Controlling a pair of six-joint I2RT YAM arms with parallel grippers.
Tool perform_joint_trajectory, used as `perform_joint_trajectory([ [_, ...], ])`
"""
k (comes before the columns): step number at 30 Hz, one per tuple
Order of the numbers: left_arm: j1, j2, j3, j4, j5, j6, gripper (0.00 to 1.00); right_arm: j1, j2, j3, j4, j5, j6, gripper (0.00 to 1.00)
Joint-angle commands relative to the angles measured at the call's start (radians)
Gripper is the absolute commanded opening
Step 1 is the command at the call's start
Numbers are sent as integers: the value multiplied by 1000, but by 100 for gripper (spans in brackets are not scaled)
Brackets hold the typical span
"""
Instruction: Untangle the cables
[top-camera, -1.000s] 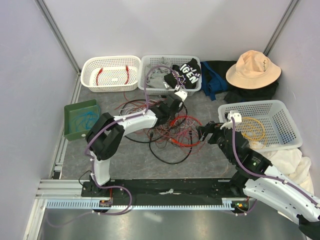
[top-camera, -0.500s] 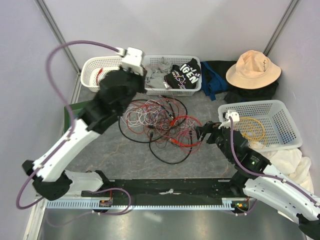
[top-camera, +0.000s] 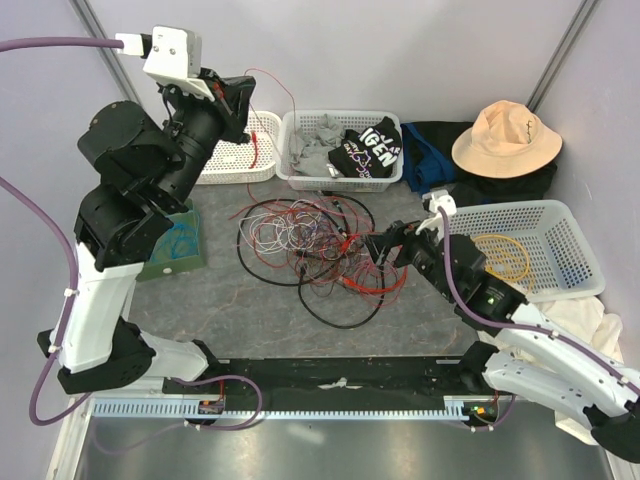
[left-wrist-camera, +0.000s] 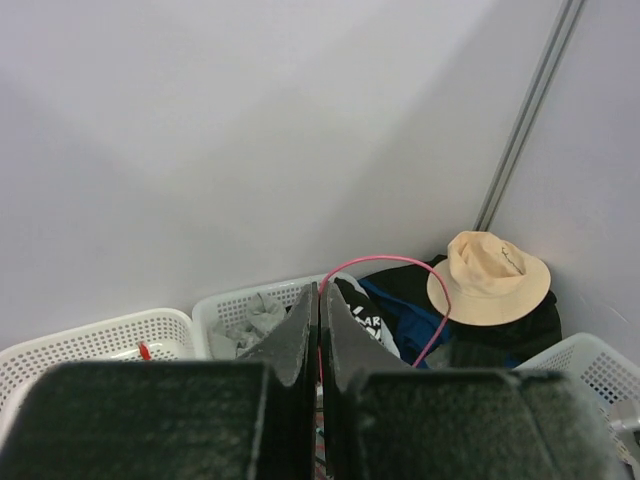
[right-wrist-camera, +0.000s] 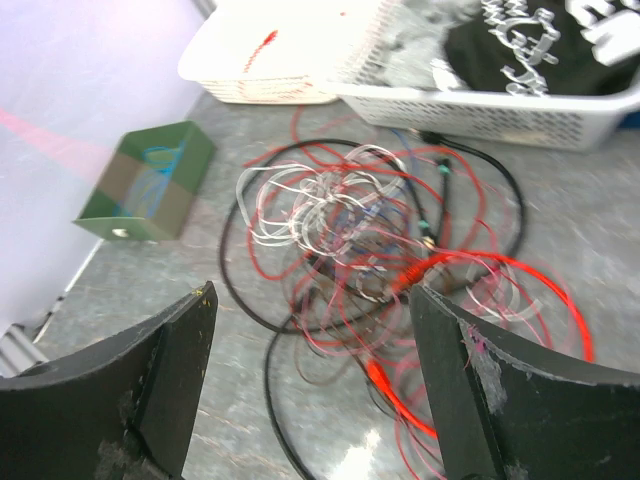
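Note:
The cables (top-camera: 315, 245) lie in a loose tangle of red, white and black wires on the grey table; they also fill the right wrist view (right-wrist-camera: 350, 225). My left gripper (top-camera: 246, 88) is raised high at the back left. It is shut (left-wrist-camera: 320, 292) on one thin red cable (left-wrist-camera: 389, 258), which arcs out from between the jaws and drops toward the tangle. My right gripper (top-camera: 376, 248) hovers at the tangle's right edge. It stands open (right-wrist-camera: 312, 295), with wires below the gap and nothing held.
At the back stand a white basket (top-camera: 225, 165) holding red wire and another (top-camera: 340, 180) with clothes. At the right, a white basket (top-camera: 560, 225) holds a yellow cable (top-camera: 505, 255). A green box (top-camera: 170, 255) sits left, a tan hat (top-camera: 505, 135) on dark clothes back right.
My left arm has lifted from the tangle to high at the back left, drawing one red cable up. My right gripper has moved left toward the tangle, still open.

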Motion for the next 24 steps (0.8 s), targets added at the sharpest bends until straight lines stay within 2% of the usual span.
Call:
perform_joint_trajectory([
  [1, -2, 7, 77, -28, 40, 25, 2, 3, 86, 85, 148, -96, -39, 86],
  [5, -2, 11, 60, -33, 49, 13, 2, 8, 195, 134, 207, -141, -42, 87],
  [12, -2, 4, -14, -37, 28, 16, 2, 25, 195, 178, 300, -167, -69, 88],
  [16, -1, 45, -23, -11, -112, 114, 2, 23, 140, 185, 258, -142, -80, 88],
  [18, 5, 74, -56, 69, -230, 177, 2, 25, 115, 171, 238, -127, -71, 88],
  [21, 87, 155, -13, 52, -250, 122, 2, 25, 83, 159, 186, -113, -66, 89],
  [24, 240, 243, 104, -11, -149, 7, 2, 25, 39, 148, 129, -104, -72, 89],
])
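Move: The left hand, holding the thin red cable high up, has the white basket some 26 cm ahead, 18 cm to its left and 56 cm below. From that hand the cable pile's middle is about 5 cm ahead, 6 cm to the right and 58 cm down, and the clothes crate 26 cm ahead and 8 cm to the right, as deep as the basket. From the open right hand, the pile's middle lies roughly 8 cm ahead, 8 cm left and 25 cm below. Still pinching the red cable in shut fingers, the left hand nearly hovers at first, then swings forward about 8 cm and sinks some 5 cm towards the white basket, turning counter-clockwise. The right hand, fingers staying wide open, travels left about 6 cm over the pile, then rises some 9 cm, tilting its fingers up and easing back to the right. ##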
